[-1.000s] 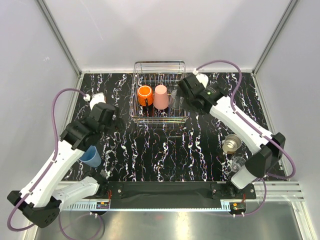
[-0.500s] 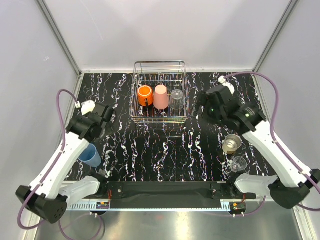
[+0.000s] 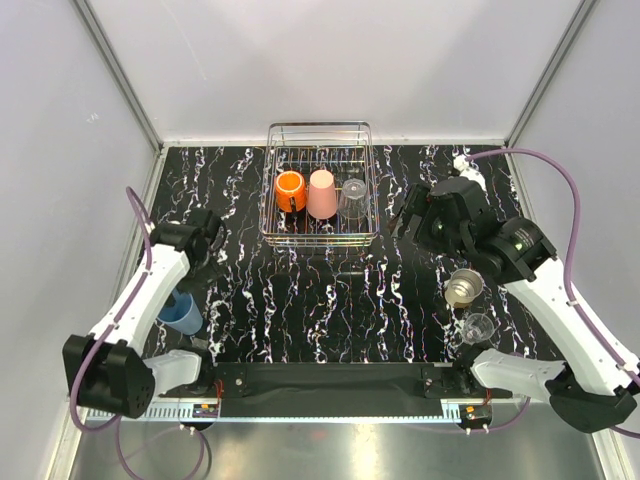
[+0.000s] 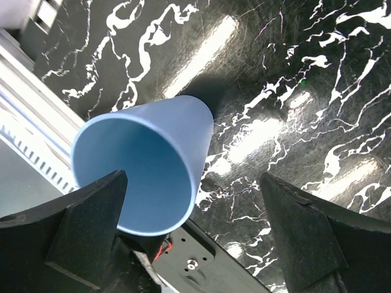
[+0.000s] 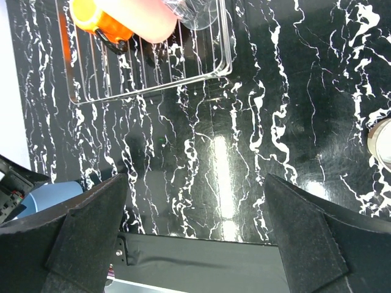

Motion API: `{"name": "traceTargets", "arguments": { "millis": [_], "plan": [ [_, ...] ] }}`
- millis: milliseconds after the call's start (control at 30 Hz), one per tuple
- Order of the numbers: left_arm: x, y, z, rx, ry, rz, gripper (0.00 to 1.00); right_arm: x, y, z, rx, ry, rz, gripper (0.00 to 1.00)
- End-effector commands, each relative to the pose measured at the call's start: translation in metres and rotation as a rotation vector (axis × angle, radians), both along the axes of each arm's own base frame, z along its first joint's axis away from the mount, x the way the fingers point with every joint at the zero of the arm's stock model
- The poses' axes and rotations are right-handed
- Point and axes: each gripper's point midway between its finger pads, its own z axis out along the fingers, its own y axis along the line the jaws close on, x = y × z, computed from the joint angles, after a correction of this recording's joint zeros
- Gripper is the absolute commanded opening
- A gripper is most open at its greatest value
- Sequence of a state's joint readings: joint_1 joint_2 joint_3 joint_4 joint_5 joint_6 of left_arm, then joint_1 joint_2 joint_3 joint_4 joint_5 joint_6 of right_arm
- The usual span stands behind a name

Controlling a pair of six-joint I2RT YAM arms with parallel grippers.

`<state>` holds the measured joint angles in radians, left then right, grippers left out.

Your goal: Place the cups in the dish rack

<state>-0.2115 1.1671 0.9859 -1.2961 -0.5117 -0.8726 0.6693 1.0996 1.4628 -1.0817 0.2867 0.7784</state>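
Observation:
The dish rack stands at the back middle and holds an orange mug, a salmon-pink tumbler and a clear glass. A light blue cup stands at the near left. A metallic cup and another clear glass stand at the near right. My left gripper is open and empty above the table; the blue cup shows under its left finger. My right gripper is open and empty, right of the rack.
The black marbled table ends at a black strip along the near edge, between the arm bases. White walls close in the left, back and right sides. The metallic cup's rim shows at the right wrist view's edge.
My right gripper has drawn back to the right from the rack, leaving the clear glass inside it. My left arm has come down toward the blue cup.

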Motion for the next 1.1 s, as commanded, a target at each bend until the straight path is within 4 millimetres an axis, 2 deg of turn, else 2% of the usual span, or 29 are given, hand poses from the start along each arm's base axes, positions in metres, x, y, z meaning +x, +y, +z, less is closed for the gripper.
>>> {"name": "traceTargets", "arguments": {
  "millis": [0, 100, 133, 200, 267, 367, 433, 667, 700, 767, 867, 967, 1067],
  "plan": [
    [0.009, -0.004, -0.011, -0.039, -0.003, 0.024, 0.94, 0.001, -0.004, -0.004, -0.019, 0.000, -0.009, 1.00],
    [0.009, -0.004, -0.018, -0.049, 0.013, 0.031, 0.88, 0.003, -0.002, -0.008, -0.028, 0.009, -0.009, 1.00],
    [0.008, -0.004, -0.021, -0.059, 0.014, 0.039, 0.83, 0.003, -0.002, -0.009, -0.031, 0.012, -0.010, 1.00],
    [0.009, -0.004, -0.022, -0.066, 0.009, 0.049, 0.77, 0.005, 0.000, -0.012, -0.034, 0.021, -0.010, 1.00],
    [0.008, -0.003, -0.024, -0.071, 0.012, 0.055, 0.63, 0.006, 0.002, -0.013, -0.034, 0.024, -0.006, 1.00],
    [0.010, 0.000, -0.023, -0.074, 0.004, 0.064, 0.51, 0.009, 0.004, -0.017, -0.043, 0.033, -0.005, 1.00],
    [0.011, 0.000, -0.021, -0.079, -0.006, 0.058, 0.47, 0.009, 0.007, -0.020, -0.042, 0.038, 0.010, 1.00],
    [0.025, -0.008, -0.005, -0.141, -0.090, 0.020, 0.09, 0.014, 0.019, -0.026, -0.029, 0.051, 0.045, 1.00],
    [0.027, -0.011, 0.000, -0.158, -0.101, 0.012, 0.02, 0.015, 0.021, -0.028, -0.028, 0.056, 0.050, 0.99],
    [0.028, -0.015, 0.008, -0.180, -0.122, 0.003, 0.00, 0.017, 0.027, -0.029, -0.012, 0.063, 0.066, 1.00],
    [0.036, -0.034, 0.024, -0.287, -0.191, -0.081, 0.00, 0.017, 0.035, -0.028, 0.012, 0.067, 0.092, 1.00],
    [0.049, -0.064, 0.048, -0.430, -0.316, -0.230, 0.00, 0.017, 0.043, -0.026, 0.044, 0.065, 0.112, 1.00],
    [0.050, -0.109, 0.078, -0.656, -0.437, -0.413, 0.00, 0.016, 0.051, -0.023, 0.083, 0.054, 0.141, 1.00]
  ]
}}
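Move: The upright blue cup's middle is about 4 cm to the left hand's left, 1 cm back and 6 cm below, so the open fingers hang over its right rim. In the dish rack, the orange mug stands roughly 20 cm ahead of that hand and 19 cm to its right, with the pink cup about 25 cm right and equally far ahead, both some 5 cm lower. From the right hand, the blue cup is about 47 cm left, 7 cm back and 24 cm below. The left hand sinks about 2 cm to straddle the blue cup's right rim, one finger inside and one outside, closes fully to pinch the wall there, and then lifts some 5 cm while swinging about 6 cm right and a little forward, the wrist tilting roughly 30 degrees so the fingertips swing from down-left to nearly straight down. Meanwhile the right hand, still wide open and empty, first sinks and then drifts left beside the rack, some 4 cm each way, closing in on the left hand's cup. ##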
